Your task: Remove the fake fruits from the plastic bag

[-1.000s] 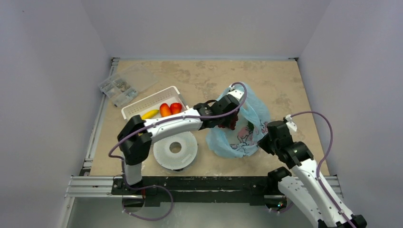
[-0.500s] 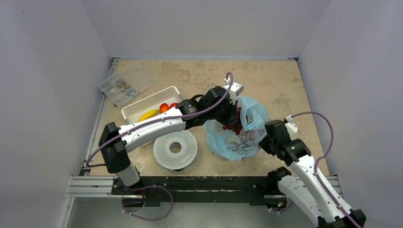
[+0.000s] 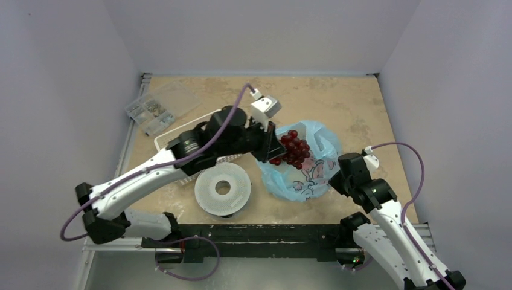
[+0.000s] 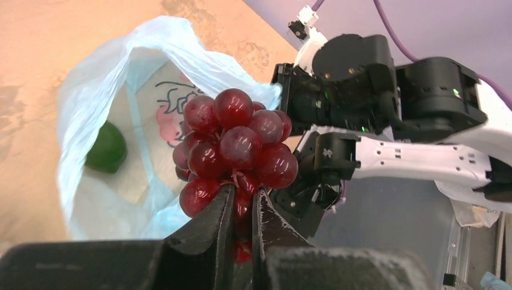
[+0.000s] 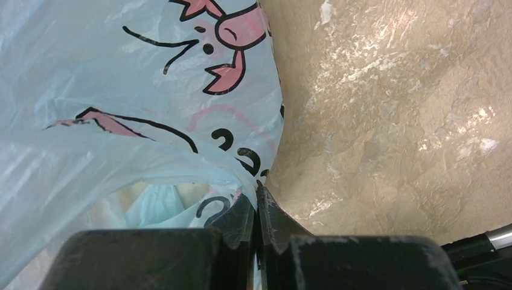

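A bunch of dark red grapes [image 4: 235, 145] hangs in the air above the mouth of the plastic bag [image 4: 96, 84], with my left gripper [image 4: 243, 193] shut on its stem end. In the top view the grapes [image 3: 293, 151] sit just right of the left gripper [image 3: 275, 149], over the light-blue bag [image 3: 314, 176]. A green round fruit [image 4: 107, 147] lies inside the bag. My right gripper [image 5: 256, 190] is shut on the bag's edge [image 5: 121, 90] at its right side [image 3: 334, 179].
The white slotted basket [image 3: 162, 141] is mostly hidden under my left arm, and its contents do not show. A round white perforated disc [image 3: 222, 188] lies in front of it. A clear box of small parts [image 3: 156, 109] sits at the back left.
My left arm has risen and pulled back to the left, lifting the grapes out of the bag. It now covers the basket. The right gripper has stayed on the bag.
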Controlling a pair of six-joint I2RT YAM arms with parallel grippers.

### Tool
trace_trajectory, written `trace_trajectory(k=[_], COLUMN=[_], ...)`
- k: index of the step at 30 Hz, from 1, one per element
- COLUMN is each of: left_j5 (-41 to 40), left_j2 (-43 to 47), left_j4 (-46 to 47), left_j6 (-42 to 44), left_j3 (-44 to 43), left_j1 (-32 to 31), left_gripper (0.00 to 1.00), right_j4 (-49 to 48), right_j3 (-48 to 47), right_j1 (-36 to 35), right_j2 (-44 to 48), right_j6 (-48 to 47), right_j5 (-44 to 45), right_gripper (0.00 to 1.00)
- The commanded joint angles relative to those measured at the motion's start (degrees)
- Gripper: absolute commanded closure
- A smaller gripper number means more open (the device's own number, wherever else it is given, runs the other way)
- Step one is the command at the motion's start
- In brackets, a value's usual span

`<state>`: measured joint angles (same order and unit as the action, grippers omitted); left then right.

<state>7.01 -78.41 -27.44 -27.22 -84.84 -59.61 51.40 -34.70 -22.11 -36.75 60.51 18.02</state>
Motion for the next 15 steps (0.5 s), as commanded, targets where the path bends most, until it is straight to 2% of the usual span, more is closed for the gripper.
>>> trace_trajectory(k=[1, 3, 7, 13, 15], left_j5=[-4.3, -9.3, -24.8, -45.3, -48.2], left_j2=[11.8, 16.1, 21.3, 19.8, 17.8], left_j4=[-4.7, -8.5, -17.1, -24.1, -24.5], left_j6=[3.7, 5.1, 8.1, 14.3, 15.4], left_j3=[4.1, 4.8, 4.4, 5.5, 7.0], left_j1=[1.7, 2.7, 4.4, 13.0, 18.3], left_gripper=[1.0, 1.0, 1.0, 1.0, 1.0], right_j4=[-1.8, -2.1, -2.9, -2.8, -2.5], right_j3=[-0.2, 0.1, 0.4, 0.1, 0.0], right_j1=[-0.2, -0.1, -0.2, -0.2, -0.2], right_j2=[-0.1, 0.1, -0.1, -0.1, 0.3], right_j6=[-0.5, -0.6, -0.9, -1.2, -1.3], right_j5=[0.6, 0.5, 0.1, -0.2, -0.3], right_gripper=[1.0, 1.0, 1.0, 1.0, 1.0])
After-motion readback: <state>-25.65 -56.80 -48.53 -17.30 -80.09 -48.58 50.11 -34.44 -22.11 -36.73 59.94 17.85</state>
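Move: The grapes are already out of the bag in the left hand. The white basket lies about 28 cm to that hand's left, 17 cm farther out and 31 cm below. The plastic bag is some 10 cm ahead, 9 cm right and 28 cm below, and the white disc about 2 cm ahead, 18 cm left and 31 cm below. From the right hand, the basket lies roughly 47 cm left, 17 cm ahead and 8 cm below. The grapes, still pinched in the left fingers, are swept about 22 cm left through the air, away from the bag towards the white basket. The hand rises slightly and eases down again, curving some 5 cm forward late on, while the wrist swings nearly 40 degrees counter-clockwise and rolls its left side up. The right hand stays put, keeping its pinch on the bag's rim. ##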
